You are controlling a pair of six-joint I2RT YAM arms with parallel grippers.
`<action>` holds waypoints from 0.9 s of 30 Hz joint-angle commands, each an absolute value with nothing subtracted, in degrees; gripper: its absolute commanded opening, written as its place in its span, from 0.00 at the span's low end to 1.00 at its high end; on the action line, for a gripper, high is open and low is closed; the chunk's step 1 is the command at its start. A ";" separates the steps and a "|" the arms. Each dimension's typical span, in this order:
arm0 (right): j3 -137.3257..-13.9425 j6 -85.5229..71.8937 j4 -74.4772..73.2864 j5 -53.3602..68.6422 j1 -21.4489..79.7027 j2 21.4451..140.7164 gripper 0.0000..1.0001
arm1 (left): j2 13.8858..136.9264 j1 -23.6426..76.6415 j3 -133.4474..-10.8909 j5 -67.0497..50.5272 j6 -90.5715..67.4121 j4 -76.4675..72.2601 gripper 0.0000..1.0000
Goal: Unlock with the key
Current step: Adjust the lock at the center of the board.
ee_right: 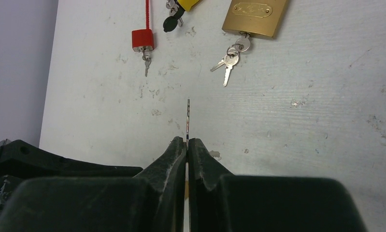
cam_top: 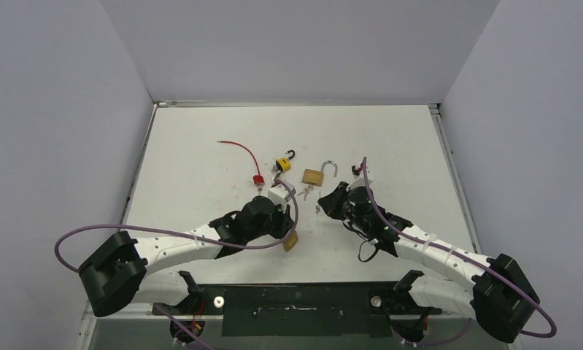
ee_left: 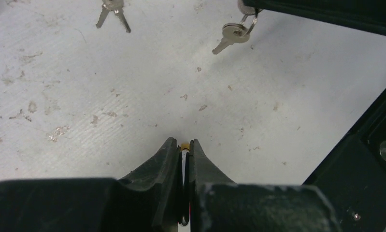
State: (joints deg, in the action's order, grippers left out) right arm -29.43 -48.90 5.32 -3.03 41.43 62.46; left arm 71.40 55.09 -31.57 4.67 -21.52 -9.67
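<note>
My left gripper (ee_left: 183,144) is shut on a small brass padlock (cam_top: 290,242). In the left wrist view only a brass sliver (ee_left: 185,145) and a dark loop show between the pads. From above, the left gripper (cam_top: 287,232) sits near the table's front centre. My right gripper (ee_right: 187,140) is shut on a key (ee_right: 188,116), whose thin blade sticks out edge-on past the fingertips. A second key (ee_left: 232,35) hangs on a ring under the right gripper (cam_top: 325,206), a short way right of the padlock.
Farther back lie a red cable lock (cam_top: 257,179) with a key in it, a yellow padlock (cam_top: 282,163) with a black key, and a larger brass padlock (cam_top: 314,176) with its shackle open and keys (ee_right: 228,59) in it. Grey walls enclose the table (cam_top: 390,138).
</note>
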 commanded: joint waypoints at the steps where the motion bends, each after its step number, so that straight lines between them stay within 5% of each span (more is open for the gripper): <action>1: -28.53 -49.41 6.30 -4.29 40.83 59.36 0.00 | 72.21 55.52 -37.84 9.61 -27.05 -3.10 0.00; 13: -26.25 -49.92 7.24 -3.04 40.43 57.04 0.00 | 71.48 57.48 -48.15 44.18 -69.01 25.82 0.00; 27: -25.41 -50.28 8.26 -2.40 39.88 57.34 0.00 | 88.65 57.33 -60.55 54.38 -84.55 43.13 0.00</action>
State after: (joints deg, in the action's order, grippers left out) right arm -25.36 -50.19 5.48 -2.57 40.38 58.35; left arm 87.05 57.28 -56.90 47.37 -74.72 36.27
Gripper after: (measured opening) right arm 0.034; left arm 0.062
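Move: The left hand already pinches the shackle of the brass padlock, whose body points back towards the base. The key held out by the right hand lies about 6 cm ahead and 10 cm to the right of the left hand, slightly higher. On the board, some 8 cm below the left hand, the open padlock is 16 cm ahead and 7 cm right, the red lock 15 cm ahead and 9 cm left. From the right hand, the held padlock is roughly 9 cm back, 9 cm left and 4 cm lower. Swinging left and forward, about 7 and 6 cm, the left hand carries the padlock by its shackle, fingers staying shut, and turns some 60 degrees counter-clockwise; it humps up a couple of centimetres late on and sinks nearly back. This takes it sideways away from the key, while the right hand keeps hold of the key and eases 1–2 cm right and back, keeping its aim. ##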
